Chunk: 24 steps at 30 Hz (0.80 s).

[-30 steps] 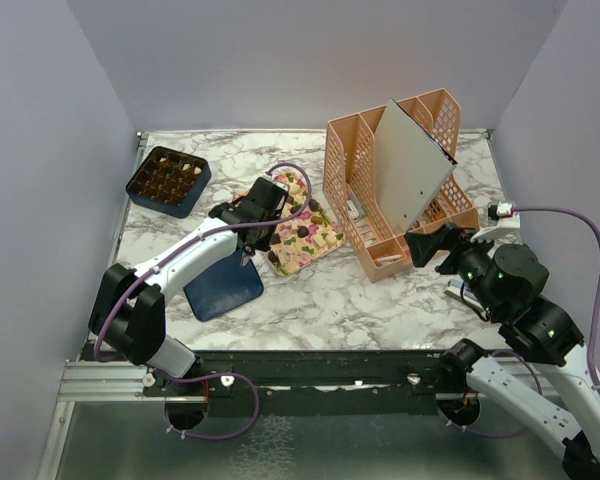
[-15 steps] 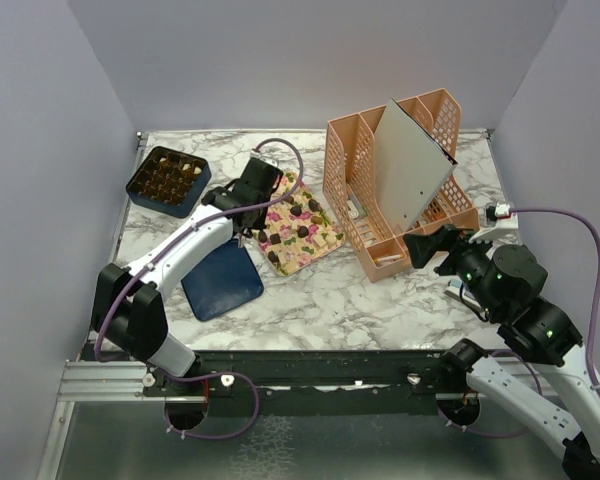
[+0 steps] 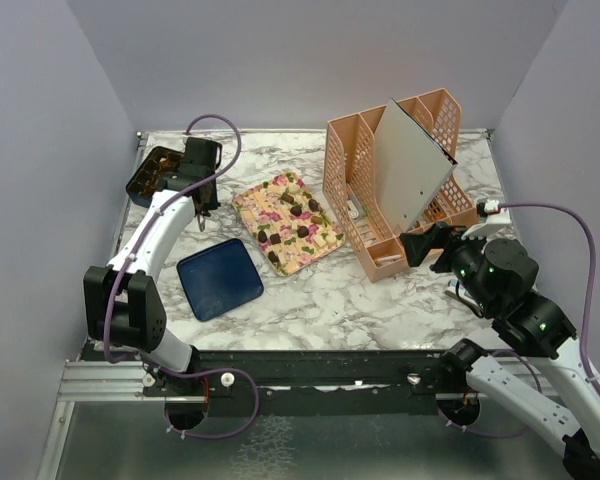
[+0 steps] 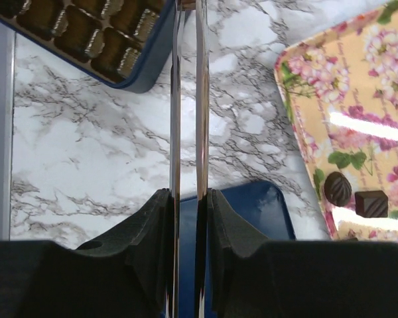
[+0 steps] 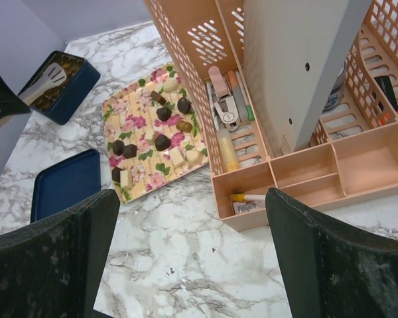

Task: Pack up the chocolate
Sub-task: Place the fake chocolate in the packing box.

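Note:
The chocolate [image 3: 292, 226] lies as several dark and cream pieces on a floral tray [image 3: 252, 203], seen also in the right wrist view as chocolate [image 5: 162, 142] and at the right edge of the left wrist view as chocolate [image 4: 337, 188]. My left gripper [image 3: 195, 180] [image 4: 188, 195] is shut on metal tongs [image 4: 187, 99]. The tongs reach up to the dark blue gridded box [image 3: 156, 178] [image 4: 93, 40] [image 5: 79, 83], and their tip [image 5: 50, 74] hangs over it. What the tip carries is hidden. My right gripper [image 3: 430, 245] [image 5: 192, 258] stands open and empty beside the organiser.
The box's blue lid [image 3: 218, 278] [image 5: 63, 185] lies flat in front of the tray. A peach desk organiser [image 3: 365, 215] [image 5: 298, 165] with a grey board leaning in it stands at the right, pens in its slots. Walls close in on three sides.
My left arm has swung left and away, carrying the tongs from above the floral tray to the blue box. The right arm has barely moved.

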{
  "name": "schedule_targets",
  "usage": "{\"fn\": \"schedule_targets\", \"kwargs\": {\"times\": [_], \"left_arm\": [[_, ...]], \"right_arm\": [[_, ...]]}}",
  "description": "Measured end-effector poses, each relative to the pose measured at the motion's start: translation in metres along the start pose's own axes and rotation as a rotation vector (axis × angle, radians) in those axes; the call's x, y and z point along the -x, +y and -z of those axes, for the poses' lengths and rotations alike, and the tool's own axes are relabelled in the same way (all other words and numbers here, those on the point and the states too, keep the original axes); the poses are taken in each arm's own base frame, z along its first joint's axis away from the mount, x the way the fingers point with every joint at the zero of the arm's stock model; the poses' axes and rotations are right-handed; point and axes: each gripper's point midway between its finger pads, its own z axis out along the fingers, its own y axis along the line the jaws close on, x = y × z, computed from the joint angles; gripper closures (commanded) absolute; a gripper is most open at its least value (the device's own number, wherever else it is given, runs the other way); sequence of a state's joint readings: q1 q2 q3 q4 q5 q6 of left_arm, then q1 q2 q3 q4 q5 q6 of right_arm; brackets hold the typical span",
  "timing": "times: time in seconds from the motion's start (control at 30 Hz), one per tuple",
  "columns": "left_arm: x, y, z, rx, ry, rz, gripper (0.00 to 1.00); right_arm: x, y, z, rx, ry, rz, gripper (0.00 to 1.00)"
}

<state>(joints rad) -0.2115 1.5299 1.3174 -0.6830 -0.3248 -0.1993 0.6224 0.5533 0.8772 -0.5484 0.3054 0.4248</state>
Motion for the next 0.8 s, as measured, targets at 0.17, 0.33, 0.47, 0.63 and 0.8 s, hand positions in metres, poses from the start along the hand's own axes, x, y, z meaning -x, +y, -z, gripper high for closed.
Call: {"fn": "schedule_targets", "kwargs": {"times": [0.17, 0.33, 0.47, 0.63, 0.8], "left_arm": [[0.007, 0.027, -0.006, 0.031, 0.0, 0.067, 0.71], [0.006, 0.04, -0.016, 0.037, 0.018, 0.102, 0.69], [0.002, 0.039, -0.026, 0.029, 0.042, 0.11, 0.69], [0.007, 0.037, -0.034, 0.017, 0.045, 0.12, 0.68], [0.017, 0.038, -0.038, 0.014, 0.028, 0.13, 0.65]], "right_arm": [[-0.001, 0.0, -0.001, -0.001, 0.003, 0.001, 0.03], [-0.001, 0.0, -0.001, -0.001, 0.004, 0.001, 0.03], [-0.001, 0.0, -0.002, -0.002, 0.007, 0.003, 0.03], [-0.001, 0.0, -0.002, -0.003, 0.007, 0.006, 0.03], [0.0, 0.001, -0.001, -0.001, 0.003, 0.005, 0.03]]}}
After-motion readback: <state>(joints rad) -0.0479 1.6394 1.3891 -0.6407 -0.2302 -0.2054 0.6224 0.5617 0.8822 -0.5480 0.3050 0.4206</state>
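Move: The left hand still grips the tongs with a chocolate between their tips. The middle of the dark-blue packing box lies about 12 cm ahead of this hand, 12 cm to its left and some 14 cm below. The flowered tray sits about 18 cm to the hand's right and 3 cm ahead, and the blue lid 10 cm back and 2 cm right. From the idle right hand, the box is roughly 29 cm ahead, 60 cm left and well below. Leftward first, about 4.5 cm towards the packing box with a slight counter-clockwise turn, the left hand carries the chocolate in the tongs, then sinks a little under 2 cm and eases some 2 cm forward to bring the tips over the box's cells. At the end the fingers ease slightly and the tongs' arms spread. ##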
